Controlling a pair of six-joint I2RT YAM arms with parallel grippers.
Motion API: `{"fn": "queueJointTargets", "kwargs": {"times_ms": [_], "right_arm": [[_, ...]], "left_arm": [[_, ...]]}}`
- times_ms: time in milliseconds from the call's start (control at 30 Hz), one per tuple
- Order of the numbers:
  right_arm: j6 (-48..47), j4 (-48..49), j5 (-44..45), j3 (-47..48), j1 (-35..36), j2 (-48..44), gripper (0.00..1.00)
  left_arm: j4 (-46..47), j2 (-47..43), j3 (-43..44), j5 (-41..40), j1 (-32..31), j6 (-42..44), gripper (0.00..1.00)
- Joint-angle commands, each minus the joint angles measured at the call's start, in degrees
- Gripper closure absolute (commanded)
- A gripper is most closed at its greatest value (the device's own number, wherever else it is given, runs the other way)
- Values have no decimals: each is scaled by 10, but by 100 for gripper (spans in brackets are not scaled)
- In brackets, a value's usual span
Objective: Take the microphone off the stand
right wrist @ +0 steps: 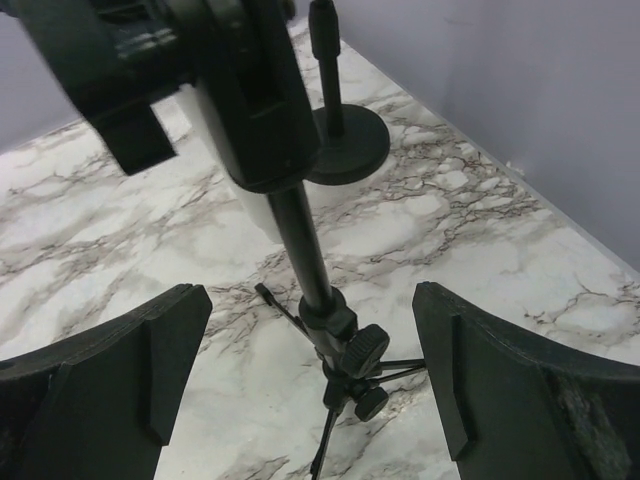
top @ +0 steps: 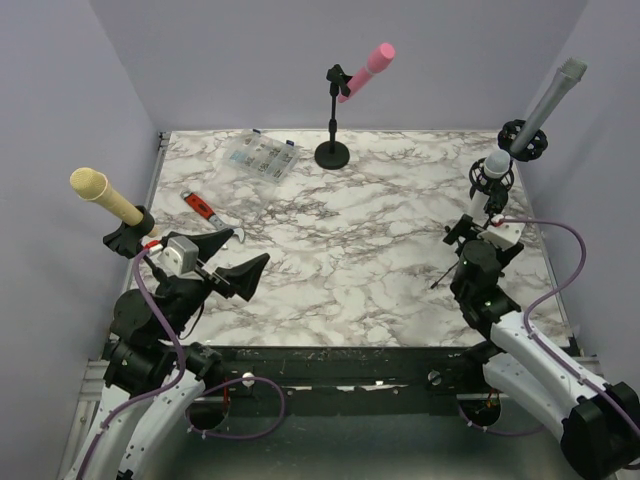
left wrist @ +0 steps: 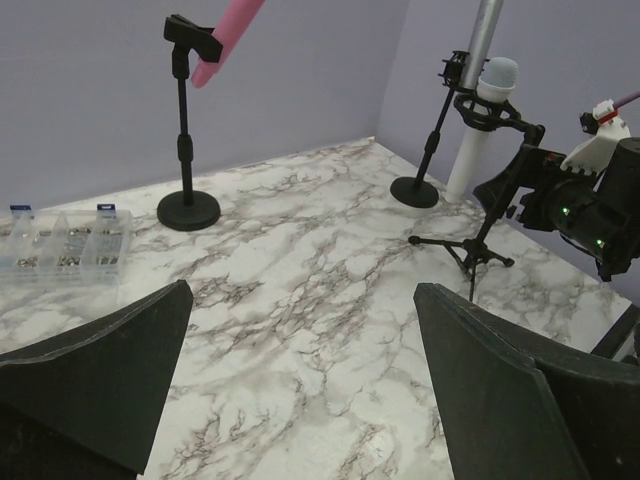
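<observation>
A white microphone [top: 497, 162] sits upright in a black shock mount [top: 492, 178] on a small tripod stand [right wrist: 300, 240] at the right of the marble table. My right gripper [top: 478, 232] is open, with its fingers on either side of the stand's pole just above the tripod knobs [right wrist: 310, 300], not touching it. The microphone's white body [right wrist: 250, 210] shows behind the pole. My left gripper [top: 245, 255] is open and empty over the front left of the table [left wrist: 302, 292]. It sees the white microphone [left wrist: 497, 75] from across the table.
A grey microphone [top: 550, 95] on a round-base stand [left wrist: 413, 192] stands just behind the tripod. A pink microphone [top: 368, 68] on its stand [top: 333, 152] is at the back centre. A yellow microphone [top: 105, 197] is at far left. A clear parts box [top: 260, 157] and a red-handled tool [top: 203, 208] lie back left.
</observation>
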Motion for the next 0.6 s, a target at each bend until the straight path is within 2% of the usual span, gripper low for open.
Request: {"fn": "queueJointTargets", "kwargs": {"times_ms": [0, 333, 467, 567], "right_arm": [[25, 32, -11, -11, -22, 13, 6], [35, 74, -57, -26, -24, 57, 17], [33, 100, -62, -37, -25, 75, 35], [32, 115, -63, -40, -25, 93, 43]], "left_arm": [[10, 9, -5, 21, -1, 5, 1], [12, 22, -6, 26, -1, 6, 1], [12, 26, -8, 27, -1, 6, 1], [12, 28, -8, 27, -1, 6, 1]]}}
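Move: The collar and knobs low on the tripod stand lie about 3 cm ahead of the right gripper, 2 cm to its right and 5 cm below. The white microphone in the stand's ring is some 8 cm ahead, 1 cm right and 7 cm up; the round base of the stand behind sits roughly 14 cm ahead, 7 cm right and 13 cm down. From the left gripper the collar is about 17 cm ahead, 47 cm right, 20 cm lower. Lower the right gripper about 3.5 cm, easing it a little over 1 cm forward, so its fingers straddle the knobs and collar low on the tripod stand. Start closing on the way down, faster near the end, to a bit over half open; don't clamp yet. Let the right finger come up against the knob. ##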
